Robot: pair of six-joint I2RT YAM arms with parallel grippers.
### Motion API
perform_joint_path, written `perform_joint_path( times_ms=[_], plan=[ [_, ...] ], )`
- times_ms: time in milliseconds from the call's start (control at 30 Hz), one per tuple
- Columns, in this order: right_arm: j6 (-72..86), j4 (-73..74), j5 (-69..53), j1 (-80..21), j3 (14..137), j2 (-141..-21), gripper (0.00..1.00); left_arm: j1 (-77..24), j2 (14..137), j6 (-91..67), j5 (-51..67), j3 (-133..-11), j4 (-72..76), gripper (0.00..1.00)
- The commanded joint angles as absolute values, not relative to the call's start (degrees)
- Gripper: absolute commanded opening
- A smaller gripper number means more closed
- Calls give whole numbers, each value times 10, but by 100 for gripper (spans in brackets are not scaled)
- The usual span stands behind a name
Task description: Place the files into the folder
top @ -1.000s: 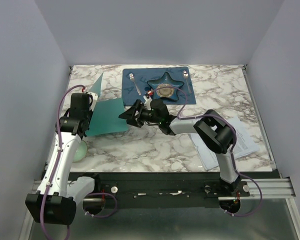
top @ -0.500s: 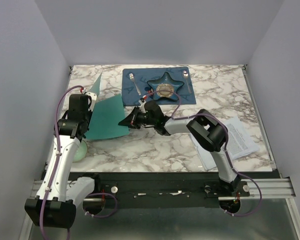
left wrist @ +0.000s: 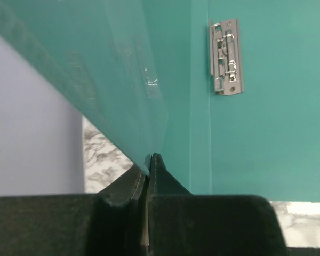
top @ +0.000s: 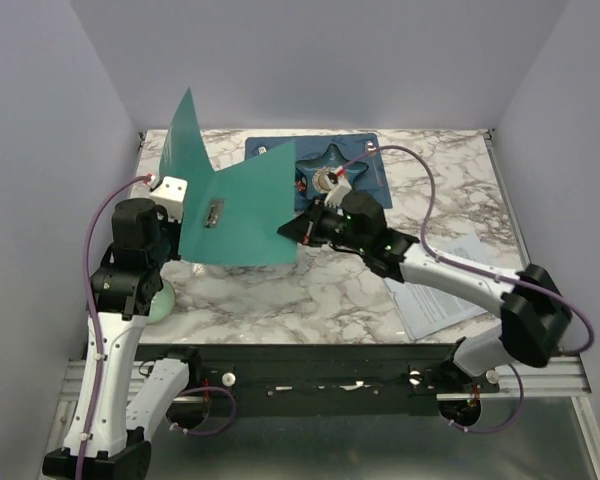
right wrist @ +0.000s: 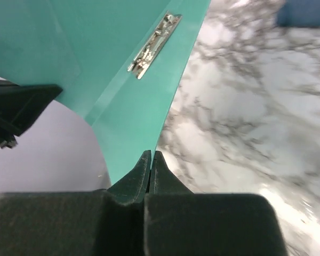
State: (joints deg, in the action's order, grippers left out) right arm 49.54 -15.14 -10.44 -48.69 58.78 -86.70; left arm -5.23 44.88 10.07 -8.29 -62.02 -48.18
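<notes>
The teal folder [top: 245, 205] hangs open above the table's left half, its silver clip [top: 215, 212] facing up. My left gripper [top: 183, 228] is shut on the lower edge of the left cover [left wrist: 122, 80], near the spine. The clip [left wrist: 225, 56] shows on the other cover. My right gripper [top: 286, 232] is shut on the right cover's lower corner [right wrist: 138, 133], and the clip [right wrist: 153, 45] shows beyond its fingertips. The files [top: 460, 285], white printed sheets, lie flat on the marble at the right, partly under my right arm.
A dark blue placemat [top: 270, 160] with a star dish [top: 332, 172] and a spoon [top: 372, 155] lies at the back, just behind the folder. A pale green round object [top: 160, 300] sits by the left arm. Grey walls close in the left, back and right.
My right gripper has shut on the folder's corner. Both arms have lifted the folder off the table and spread it open. The right arm has moved back to the right.
</notes>
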Motion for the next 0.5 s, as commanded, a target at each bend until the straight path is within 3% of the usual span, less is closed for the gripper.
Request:
perform_joint_path(
  times_ms=[0, 33, 200, 333, 467],
  plan=[
    [396, -39, -15, -492, 479, -753, 1, -51, 460, 112, -6, -605, -486, 18],
    [396, -31, -7, -492, 462, -732, 1, -51, 461, 114, -2, -600, -488, 24],
    [415, 17, 30, -492, 372, -647, 0, -51, 470, 124, 15, -584, -491, 34],
    [434, 48, 63, -492, 319, -593, 1, -51, 472, 135, 31, -577, -507, 61],
    [440, 79, 80, -493, 281, -551, 1, -51, 465, 149, 37, -577, -512, 77]
  ],
)
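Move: The right hand holds the raised folder's right edge; the files lie about 36 cm to its right and 2 cm farther out, some 19 cm lower, and the folder's metal clasp hangs about 22 cm left and 7 cm ahead, near hand height. The left hand still pinches the left cover, the clasp about 9 cm right and 12 ahead, the green dish 7 cm left and 3 back on the table; the files are about 71 cm right and 4 ahead. Keep the right gripper shut on the folder's edge and draw it right some 13 cm while lowering it about 10 cm and easing it back, towards the files, fingers tipping down and turning clockwise. Meanwhile open the left gripper wide to let go of the left cover, following right about 4 cm and sinking about 5 cm. ##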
